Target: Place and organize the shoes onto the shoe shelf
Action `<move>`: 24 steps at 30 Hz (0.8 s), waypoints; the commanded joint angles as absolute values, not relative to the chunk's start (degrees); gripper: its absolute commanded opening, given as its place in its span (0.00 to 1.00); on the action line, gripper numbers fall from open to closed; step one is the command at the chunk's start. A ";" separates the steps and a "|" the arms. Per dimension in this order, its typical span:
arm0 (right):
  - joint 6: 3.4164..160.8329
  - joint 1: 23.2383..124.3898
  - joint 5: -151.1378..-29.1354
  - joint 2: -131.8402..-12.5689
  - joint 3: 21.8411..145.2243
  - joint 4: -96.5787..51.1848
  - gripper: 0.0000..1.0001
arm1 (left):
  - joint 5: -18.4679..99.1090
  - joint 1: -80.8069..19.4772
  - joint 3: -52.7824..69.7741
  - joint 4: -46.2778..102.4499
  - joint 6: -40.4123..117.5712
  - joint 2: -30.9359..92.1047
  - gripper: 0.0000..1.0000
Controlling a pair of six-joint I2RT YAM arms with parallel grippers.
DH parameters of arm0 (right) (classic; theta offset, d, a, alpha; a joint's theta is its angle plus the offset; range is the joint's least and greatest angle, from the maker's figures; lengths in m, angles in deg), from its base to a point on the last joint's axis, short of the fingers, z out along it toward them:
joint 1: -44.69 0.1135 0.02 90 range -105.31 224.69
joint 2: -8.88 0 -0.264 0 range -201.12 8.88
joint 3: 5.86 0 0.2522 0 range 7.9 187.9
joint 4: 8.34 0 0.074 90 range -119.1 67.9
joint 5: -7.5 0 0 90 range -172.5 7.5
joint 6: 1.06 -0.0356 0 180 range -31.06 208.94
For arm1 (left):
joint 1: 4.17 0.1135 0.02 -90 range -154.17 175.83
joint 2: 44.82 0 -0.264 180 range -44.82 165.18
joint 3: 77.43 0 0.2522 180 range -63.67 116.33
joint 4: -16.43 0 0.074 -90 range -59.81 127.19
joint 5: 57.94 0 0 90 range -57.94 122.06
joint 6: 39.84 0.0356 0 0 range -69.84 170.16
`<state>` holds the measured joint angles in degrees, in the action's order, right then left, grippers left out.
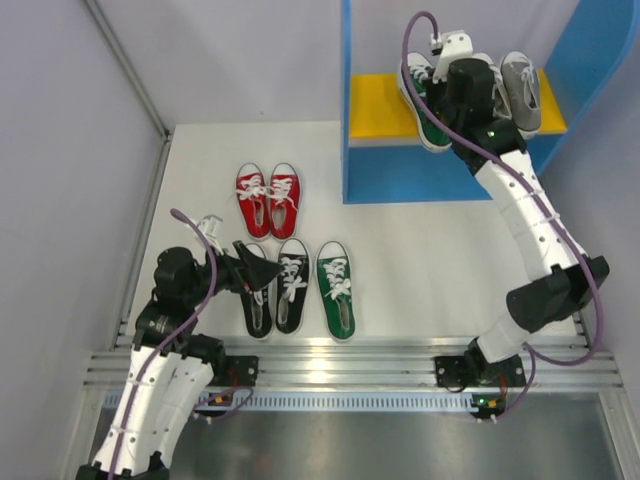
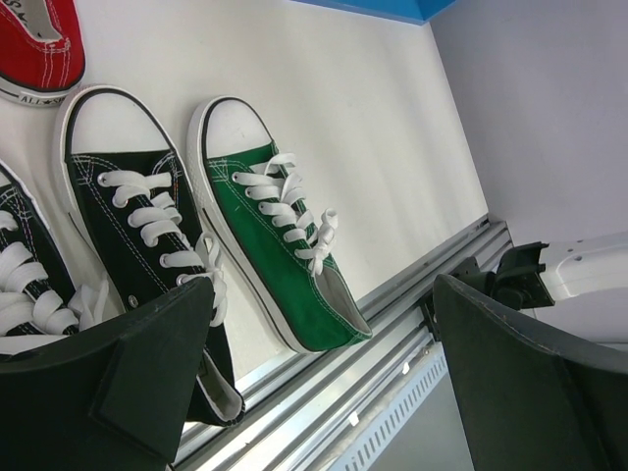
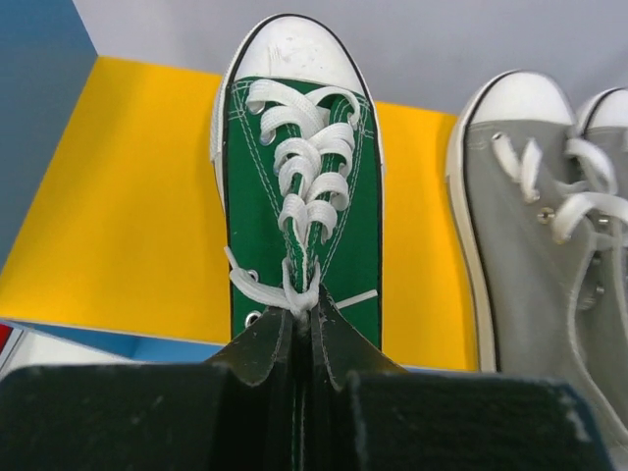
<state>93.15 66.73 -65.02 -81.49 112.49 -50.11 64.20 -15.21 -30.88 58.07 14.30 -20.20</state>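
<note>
The shoe shelf (image 1: 346,100) stands at the back with blue walls and a yellow board (image 1: 380,105). On that board a green shoe (image 1: 425,110) lies toe toward the back, beside a grey pair (image 1: 520,90). My right gripper (image 3: 312,319) is shut on the green shoe (image 3: 253,196) at its tongue, just behind the lace knot. On the table lie a red pair (image 1: 268,200), a black pair (image 1: 291,285) and the other green shoe (image 1: 336,290). My left gripper (image 1: 262,272) hangs open over the black pair's toe ends, holding nothing.
An aluminium rail (image 1: 330,360) runs along the near edge, just behind the shoes' heels. Grey walls close in the left side (image 1: 80,200). The grey shoe (image 3: 520,255) sits a narrow gap to the right of the held green one.
</note>
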 commanded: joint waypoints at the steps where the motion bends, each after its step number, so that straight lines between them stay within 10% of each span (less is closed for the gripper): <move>1: 91.32 63.59 -71.94 -81.56 118.64 -47.33 0.00 | 64.76 -15.42 -28.69 56.73 14.56 -20.91 0.99; 24: 87.01 60.51 -64.48 -88.86 121.28 -41.36 0.00 | 65.46 -15.50 -28.87 56.82 14.04 -21.44 0.99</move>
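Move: The right hand holds the green shoe by its laced tongue; the free board beside the grey pair lies about 5 cm ahead, 4 cm to its right and 9 cm below. The nearer grey shoe stands some 13 cm right and 5 cm ahead, the farther one about 22 cm right and 5 cm ahead, both about 6 cm below. From the idle left hand that free spot is roughly 34 cm ahead, 39 cm right and 9 cm above. Keeping its shut grip on the green shoe's tongue, the right hand first sinks about 4 cm while easing forward and right towards the free board beside the grey pair, its fingers tipping down some 5 degrees. It then slides the shoe farther in over the yellow board, about 4.5 cm forward in all and 2 cm right, rising back a little as the wrist partly levels again and turns slightly clockwise. ##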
